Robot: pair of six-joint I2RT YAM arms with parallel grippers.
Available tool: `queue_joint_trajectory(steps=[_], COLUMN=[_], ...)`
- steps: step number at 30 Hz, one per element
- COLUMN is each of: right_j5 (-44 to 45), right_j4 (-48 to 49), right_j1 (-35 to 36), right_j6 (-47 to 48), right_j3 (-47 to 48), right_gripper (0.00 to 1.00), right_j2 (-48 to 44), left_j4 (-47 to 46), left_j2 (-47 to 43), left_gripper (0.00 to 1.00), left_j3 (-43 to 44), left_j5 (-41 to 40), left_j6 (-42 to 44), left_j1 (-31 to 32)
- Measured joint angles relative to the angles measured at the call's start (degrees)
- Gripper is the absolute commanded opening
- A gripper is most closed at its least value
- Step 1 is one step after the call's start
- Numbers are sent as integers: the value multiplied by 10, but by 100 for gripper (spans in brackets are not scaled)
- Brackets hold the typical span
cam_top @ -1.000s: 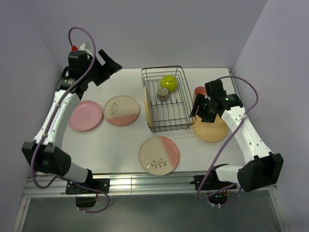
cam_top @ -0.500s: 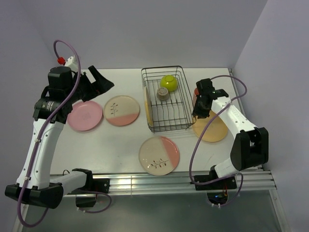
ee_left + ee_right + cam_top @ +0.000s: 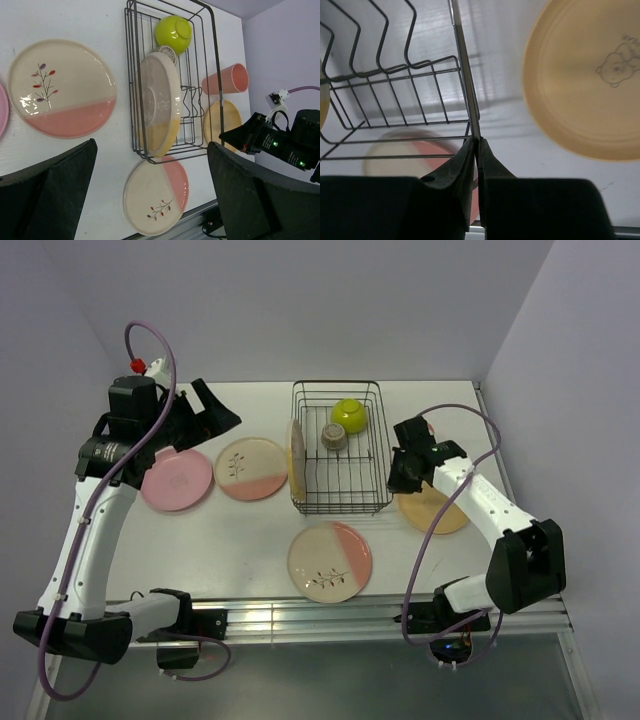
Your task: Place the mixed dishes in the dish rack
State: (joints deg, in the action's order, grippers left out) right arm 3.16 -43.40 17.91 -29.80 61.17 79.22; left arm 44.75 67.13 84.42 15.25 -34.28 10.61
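Note:
The black wire dish rack stands at the table's middle back. In it are a lime-green bowl, a tiny grey cup and a cream-and-yellow plate on edge at its left side. My right gripper is shut on the rack's right rim wire, seen close in the right wrist view. Just right of the rack lies the orange-yellow plate. A salmon-pink tumbler stands upright beyond it. My left gripper hangs open and empty above the left plates.
A plain pink plate and a cream-and-pink sprig plate lie left of the rack. Another cream-and-pink plate lies near the front edge, below the rack. Purple walls close in the back and both sides.
My right gripper has reached the rack's right side and shut on its rim wire, and the rack has shifted slightly left. The left arm swung toward the front, still open.

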Motion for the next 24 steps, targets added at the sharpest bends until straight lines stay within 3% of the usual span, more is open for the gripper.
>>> queue_joint_trajectory(steps=[2,3,6,15,24], right_j5=[-10,-13,-6,50,71], right_j4=[-2,-4,-20,-58,-59], right_j1=[13,19,23,4,-118], right_j6=[-12,-19,-23,-20,-53], right_j3=[-4,-4,-1,127,203], right_gripper=[25,46,61,66,61], right_j2=[-5,-6,-7,20,136], left_j4=[0,0,0,6,9], left_j2=[4,5,6,6,13], left_gripper=[98,98,98,98,96], left_j3=[0,0,0,6,46], left_j5=[1,1,2,4,7], left_j6=[0,0,0,1,1], left_j1=[2,2,4,13,37])
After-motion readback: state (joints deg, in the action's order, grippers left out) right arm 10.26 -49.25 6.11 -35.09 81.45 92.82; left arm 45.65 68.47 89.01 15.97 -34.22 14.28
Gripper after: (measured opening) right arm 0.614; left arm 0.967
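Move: The pink cup stands about 12 cm ahead of the right hand and 6 cm to its right, its middle some 4 cm lower. The right fingers are already shut on the dish rack's near right corner post; the rack's middle is roughly 13 cm ahead and 9 cm left. The yellow plate lies about 1 cm ahead, 12 cm right. From the left hand the cup is some 10 cm ahead and 43 cm to the right, far below. The rack's near right corner gets a last nudge of about 1 cm left and slightly back from the right hand, which then opens and lets go of the post. The hand lifts clear, swings forward and right towards the pink cup, then sinks partway, ending some 8 cm farther out and 7 cm right, turned about 20 degrees clockwise, fingers still open. The open left hand drifts about 3 cm up and right. ##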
